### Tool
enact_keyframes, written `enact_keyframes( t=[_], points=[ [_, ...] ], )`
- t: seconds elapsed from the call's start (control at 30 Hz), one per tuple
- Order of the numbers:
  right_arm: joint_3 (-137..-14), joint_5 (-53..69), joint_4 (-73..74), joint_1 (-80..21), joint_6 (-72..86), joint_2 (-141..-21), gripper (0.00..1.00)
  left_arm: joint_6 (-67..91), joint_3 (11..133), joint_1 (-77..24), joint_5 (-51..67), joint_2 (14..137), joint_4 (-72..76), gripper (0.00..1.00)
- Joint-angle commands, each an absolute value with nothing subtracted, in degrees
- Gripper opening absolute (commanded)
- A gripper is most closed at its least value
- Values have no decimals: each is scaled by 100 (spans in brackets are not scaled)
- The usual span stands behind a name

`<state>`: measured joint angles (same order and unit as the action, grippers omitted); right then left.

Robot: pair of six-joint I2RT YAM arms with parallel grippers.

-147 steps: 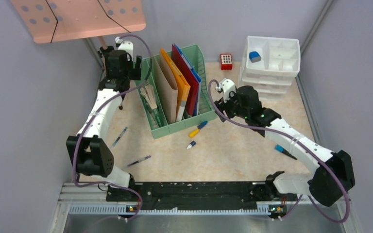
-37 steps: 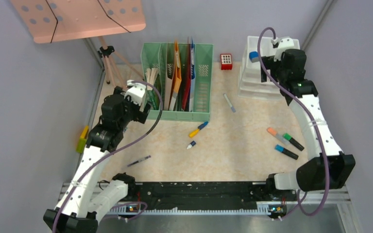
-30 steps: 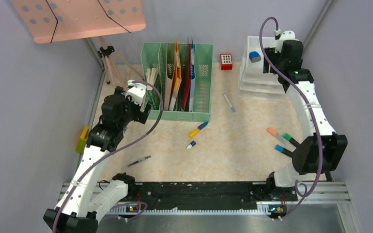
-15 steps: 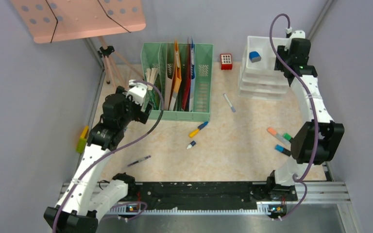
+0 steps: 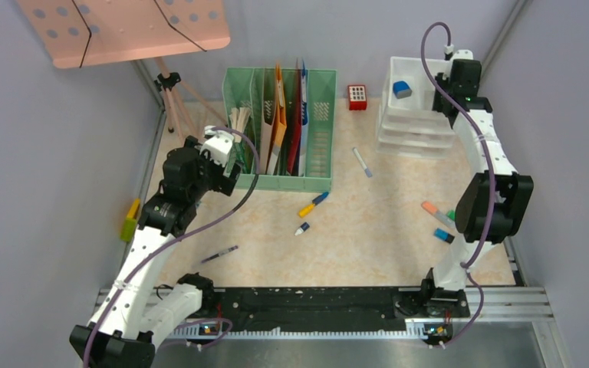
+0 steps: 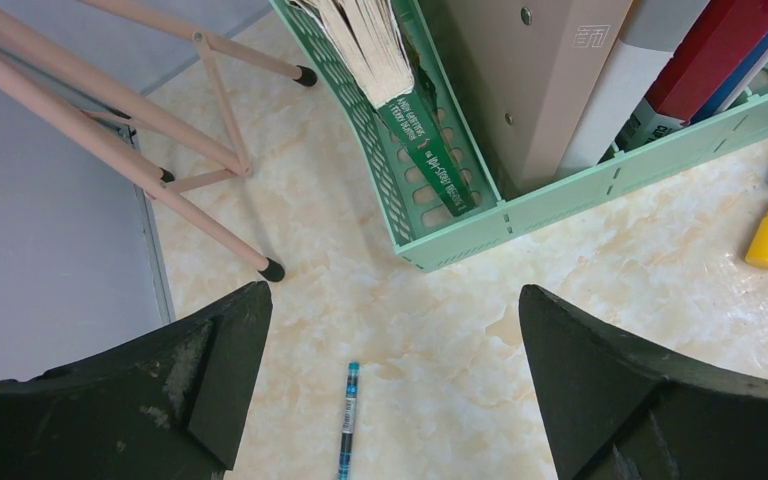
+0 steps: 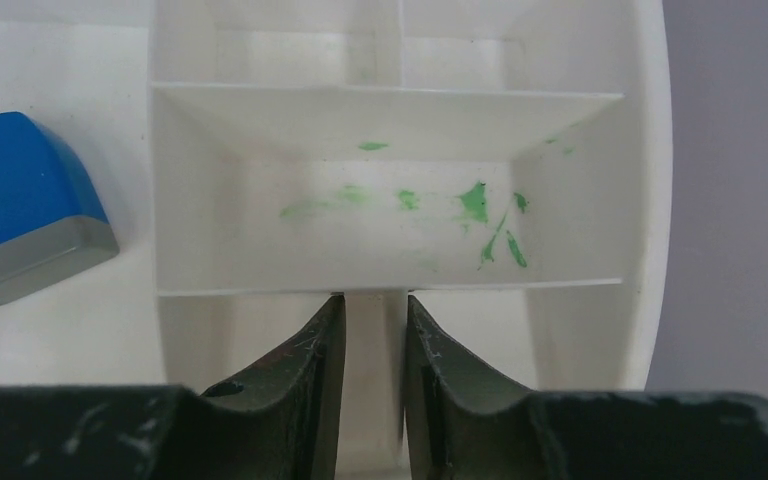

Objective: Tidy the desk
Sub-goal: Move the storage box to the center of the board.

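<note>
The desk is a beige marble top strewn with pens and markers. My right gripper reaches into the top tray of the white drawer unit. Its jaws stand narrow, one finger on each side of a thin white divider wall, with a slim gap still showing. A blue block lies in the tray's left compartment. My left gripper hovers wide open beside the green file rack, and a teal pen lies on the desk below it.
A yellow-blue marker, a small white marker, a grey pen and a dark pen lie mid-desk. Orange and blue highlighters sit by the right arm. A red block stands at the back, pink stand legs at the left.
The right arm has swung its wrist from beside the green file rack to the tray's back right corner, and its elbow has drawn in over the highlighters. The left arm has also moved.
</note>
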<state>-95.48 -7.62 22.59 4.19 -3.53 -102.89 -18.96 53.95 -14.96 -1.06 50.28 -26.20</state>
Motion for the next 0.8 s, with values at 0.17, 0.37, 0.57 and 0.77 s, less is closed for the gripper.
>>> enact_keyframes(
  t=[0.17, 0.37, 0.57, 0.77],
  points=[
    [-9864, -697, 2337, 457, -369, -10420, 12, -1933, 5786, -1477, -26, 5083, -2627, 99],
    [-9887, -656, 2435, 457, -388, -10369, 3, -1901, 5968, -1485, 212, 5138, -2728, 99],
    [-9892, -665, 2562, 457, -514, -10283, 0, -1889, 6035, -1485, 307, 5146, -2801, 99],
    [-9957, -519, 2779, 457, -562, -10227, 0, -1858, 6114, -1494, 361, 5128, -2898, 99]
  ],
)
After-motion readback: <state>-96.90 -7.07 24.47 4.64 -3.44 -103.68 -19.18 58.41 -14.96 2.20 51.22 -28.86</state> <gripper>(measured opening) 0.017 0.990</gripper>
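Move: The white storage box's middle lies about 4 cm left of the right hand, 2 cm ahead and 10 cm below; the thin divider in the right part of its top tray is already between this hand's half-closed fingers. The blue block in the tray sits 9 cm to the left and 2 cm ahead, the red block roughly 19 cm left, 5 cm farther out and 21 cm down. From the left hand, the box is some 50 cm right, 22 cm ahead and 12 cm down. The right hand stays down inside the storage box's top tray, its wrist angle nearly unchanged, and closes its fingers from about a third open to almost shut, the gap narrowing until they pinch the thin upright divider between them. Meanwhile the left hand, wide open and empty in front of the green rack, rises about 2 cm and eases 1 cm to its right, touching nothing. ##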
